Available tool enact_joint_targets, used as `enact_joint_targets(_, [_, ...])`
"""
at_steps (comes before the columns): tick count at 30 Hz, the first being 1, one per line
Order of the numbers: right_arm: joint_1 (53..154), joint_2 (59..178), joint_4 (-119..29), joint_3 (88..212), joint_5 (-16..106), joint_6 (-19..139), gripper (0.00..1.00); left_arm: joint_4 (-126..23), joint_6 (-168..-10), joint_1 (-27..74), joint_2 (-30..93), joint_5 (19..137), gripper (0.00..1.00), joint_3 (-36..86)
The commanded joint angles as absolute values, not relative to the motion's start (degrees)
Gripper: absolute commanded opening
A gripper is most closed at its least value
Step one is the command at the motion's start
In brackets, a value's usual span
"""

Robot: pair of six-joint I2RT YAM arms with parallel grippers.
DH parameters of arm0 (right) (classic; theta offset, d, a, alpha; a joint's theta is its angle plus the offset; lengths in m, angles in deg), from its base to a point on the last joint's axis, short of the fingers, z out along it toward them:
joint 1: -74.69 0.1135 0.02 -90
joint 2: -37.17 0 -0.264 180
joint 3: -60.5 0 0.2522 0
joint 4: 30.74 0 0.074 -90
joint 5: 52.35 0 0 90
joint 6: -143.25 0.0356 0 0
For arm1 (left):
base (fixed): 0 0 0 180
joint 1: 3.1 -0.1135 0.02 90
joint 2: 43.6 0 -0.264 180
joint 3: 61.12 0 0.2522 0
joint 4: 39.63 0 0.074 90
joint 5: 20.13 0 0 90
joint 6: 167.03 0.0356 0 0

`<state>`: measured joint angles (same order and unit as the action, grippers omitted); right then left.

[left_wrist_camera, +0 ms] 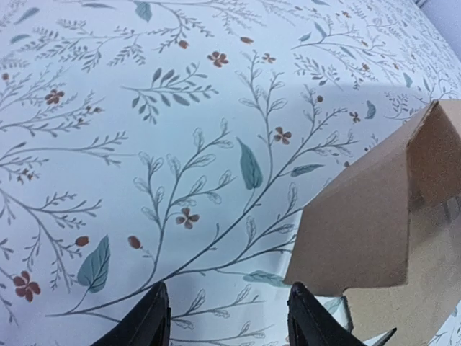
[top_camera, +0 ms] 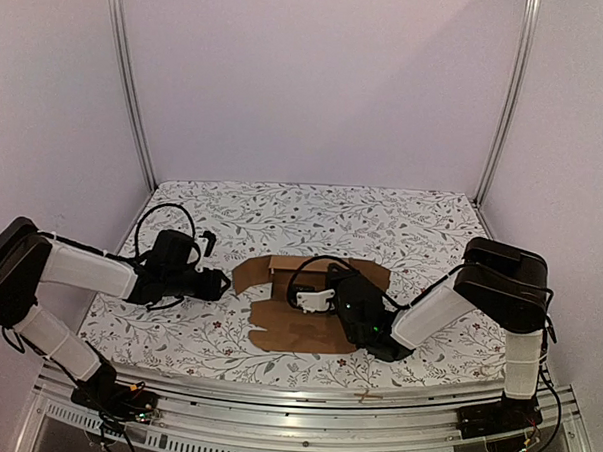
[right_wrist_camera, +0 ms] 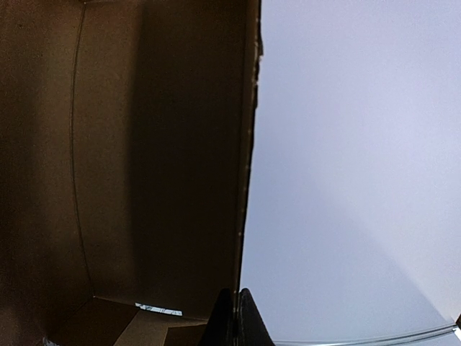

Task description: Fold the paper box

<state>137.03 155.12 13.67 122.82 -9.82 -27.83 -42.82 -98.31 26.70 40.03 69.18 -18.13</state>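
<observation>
The paper box (top_camera: 295,329) is a brown cardboard sheet lying partly folded in the middle of the floral table, with some panels raised. My left gripper (top_camera: 219,282) hovers just off its left edge. In the left wrist view that gripper (left_wrist_camera: 229,321) is open over bare tablecloth with nothing between its fingers, and a raised flap of the paper box (left_wrist_camera: 367,223) stands just to its right. My right gripper (top_camera: 324,289) sits over the box's middle. In the right wrist view it (right_wrist_camera: 236,321) is shut on the thin edge of an upright panel of the paper box (right_wrist_camera: 144,166).
The floral tablecloth (top_camera: 421,231) covers the table. Metal frame posts (top_camera: 130,88) rise at the back corners against plain walls. An aluminium rail (top_camera: 303,411) runs along the near edge between the arm bases.
</observation>
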Motion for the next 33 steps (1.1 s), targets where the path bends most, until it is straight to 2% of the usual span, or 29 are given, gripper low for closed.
enact_joint_targets(1, [137.64, 156.20, 12.49, 123.29, -9.55, -27.61, 0.00, -32.77, -91.69, 27.94, 42.50, 79.27, 0.55, -16.58])
enact_joint_targets(14, [138.09, 156.34, 12.43, 123.50, -9.81, -27.53, 0.00, -32.69, -84.38, 36.63, 49.12, 78.25, 0.56, -11.53])
enact_joint_targets(33, [138.49, 154.84, 6.85, 123.48, -9.01, -23.27, 0.00, -28.02, -77.13, 38.81, 57.72, 70.45, 0.57, -5.71])
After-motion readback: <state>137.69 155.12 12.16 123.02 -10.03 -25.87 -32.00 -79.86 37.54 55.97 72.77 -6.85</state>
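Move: The box's left side flap, sticking out and half open, is about 7 cm to the left hand's right and 3 cm ahead, roughly at finger height. The raised panel it hinges on has its middle some 20 cm to the right and 5 cm ahead; the flat base panel's middle lies about 19 cm right, 9 cm nearer the robot and 4 cm below. From the right hand, the flap is about 19 cm left, 1 cm back and slightly lower. The left hand, fingers staying about half open, sweeps some 11 cm to the right into the outstretched side flap, easing slightly up and back at first, then creeping about 2.5 cm forward as it turns roughly 25 degrees clockwise and its fingertips tilt up a little, to end with its right-hand finger against the folded corner. The right hand stays put, shut on the edge of the raised panel, and keeps that panel up while the flap is pushed inward. ##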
